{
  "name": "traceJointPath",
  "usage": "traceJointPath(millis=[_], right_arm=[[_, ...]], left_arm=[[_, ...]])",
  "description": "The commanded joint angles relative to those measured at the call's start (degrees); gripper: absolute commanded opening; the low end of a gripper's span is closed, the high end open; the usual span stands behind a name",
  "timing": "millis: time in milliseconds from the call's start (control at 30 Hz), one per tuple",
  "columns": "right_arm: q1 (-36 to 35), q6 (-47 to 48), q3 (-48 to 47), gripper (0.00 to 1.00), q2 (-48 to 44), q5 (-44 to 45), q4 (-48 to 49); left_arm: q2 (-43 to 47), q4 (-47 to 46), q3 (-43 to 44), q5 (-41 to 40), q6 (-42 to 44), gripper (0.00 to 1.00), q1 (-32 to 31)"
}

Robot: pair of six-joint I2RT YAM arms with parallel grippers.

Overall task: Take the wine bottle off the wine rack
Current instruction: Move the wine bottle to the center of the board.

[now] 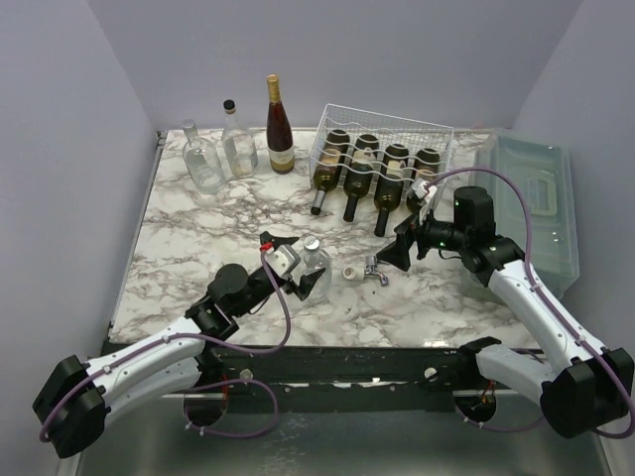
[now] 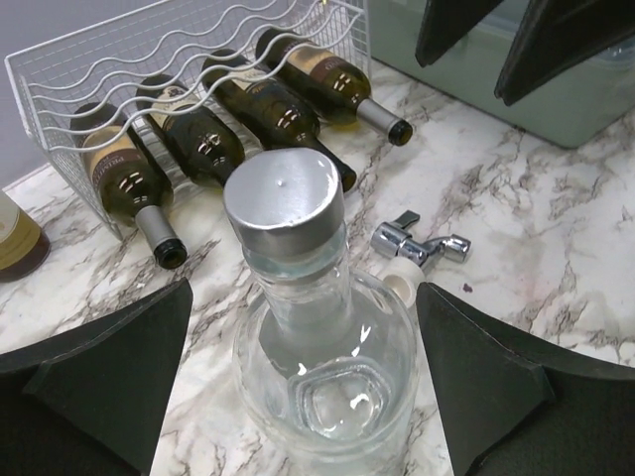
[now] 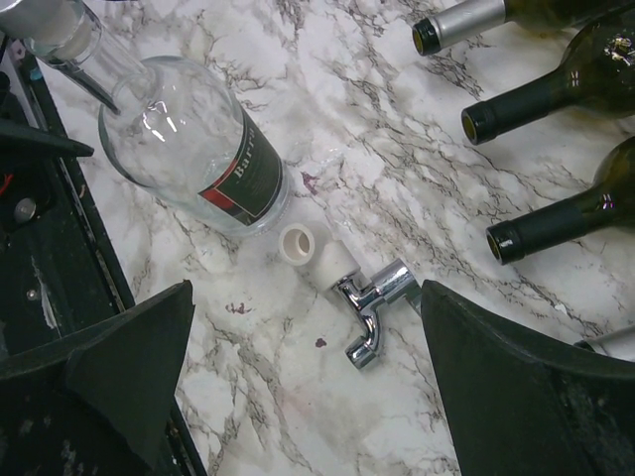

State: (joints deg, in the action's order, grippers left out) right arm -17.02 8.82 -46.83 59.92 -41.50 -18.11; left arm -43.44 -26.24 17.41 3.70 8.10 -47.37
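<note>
The white wire wine rack [image 1: 397, 127] stands at the back right of the marble table. Several dark wine bottles [image 1: 360, 171] lie in it with their necks pointing forward; they also show in the left wrist view [image 2: 198, 139], and their necks show in the right wrist view [image 3: 541, 99]. My left gripper [image 1: 310, 270] is open near the table's front. A clear glass bottle with a silver cap [image 2: 288, 198] stands upright between its fingers. My right gripper [image 1: 389, 260] hangs open over the table in front of the rack, holding nothing.
A chrome tap with a white stub [image 3: 372, 293] lies on the marble under my right gripper [image 3: 306, 297]. At the back left stand two clear bottles [image 1: 203, 159] and a red wine bottle [image 1: 280, 129]. A translucent lidded bin [image 1: 536, 198] sits along the right edge.
</note>
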Motion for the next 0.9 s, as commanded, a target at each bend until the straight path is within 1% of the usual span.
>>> traceJointPath(millis=[0, 167, 333, 633, 667, 700, 733, 800, 867], right_arm=[[0.3, 0.6, 0.6, 1.00, -1.1, -1.1, 1.0], [0.4, 0.8, 0.7, 0.99, -1.4, -1.0, 1.0], [0.4, 1.1, 0.7, 0.99, -1.1, -0.9, 0.8], [0.4, 1.6, 0.7, 1.00, -0.9, -0.3, 0.5], [0.3, 1.6, 0.7, 1.00, -0.9, -0.4, 0.4], [0.3, 1.6, 0.7, 1.00, -0.8, -0.3, 0.4], [0.3, 1.7, 0.7, 1.00, -0.8, -0.3, 0.4], [0.4, 1.8, 0.8, 1.00, -0.7, -0.3, 0.4], [0.3, 1.8, 0.7, 1.00, -0.6, -0.3, 0.2]], left_arm=[[-2.8, -10.3, -1.3, -3.2, -4.5, 0.94, -0.3], [-6.3, -14.8, -1.9, -7.2, -6.3, 0.86, -0.3], [-9.9, -18.5, -1.5, -7.8, -6.7, 0.79, -0.3], [-15.2, -21.2, 0.3, -8.7, -5.5, 0.59, -0.3], [-15.4, -21.4, 0.3, -8.7, -5.1, 0.54, -0.3], [-15.5, -21.7, 0.3, -8.7, -4.7, 0.47, -0.3], [-15.5, -22.1, 0.3, -8.7, -4.3, 0.37, -0.3], [-15.3, -22.7, 0.3, -9.1, -3.3, 0.20, -0.3], [-14.7, -23.1, 0.3, -10.0, -1.9, 0.08, -0.3]])
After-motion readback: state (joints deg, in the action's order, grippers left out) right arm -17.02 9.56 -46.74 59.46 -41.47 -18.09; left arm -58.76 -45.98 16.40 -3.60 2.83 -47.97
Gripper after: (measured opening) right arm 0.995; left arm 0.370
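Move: The clear wine bottle stands upright just off the left fingertips: its middle is about 4 cm ahead, 2 cm to the right and some 9 cm below the left hand. The white pipe elbow lies about 8 cm ahead and 11 cm right, the tap 8 cm ahead and 16 cm right, both roughly 18 cm down. From the right hand the bottle is level, about 16 cm to the left and 9 cm below. The left hand eases about 3 cm forward onto the clear bottle's neck, its fingers closing below the cap. ##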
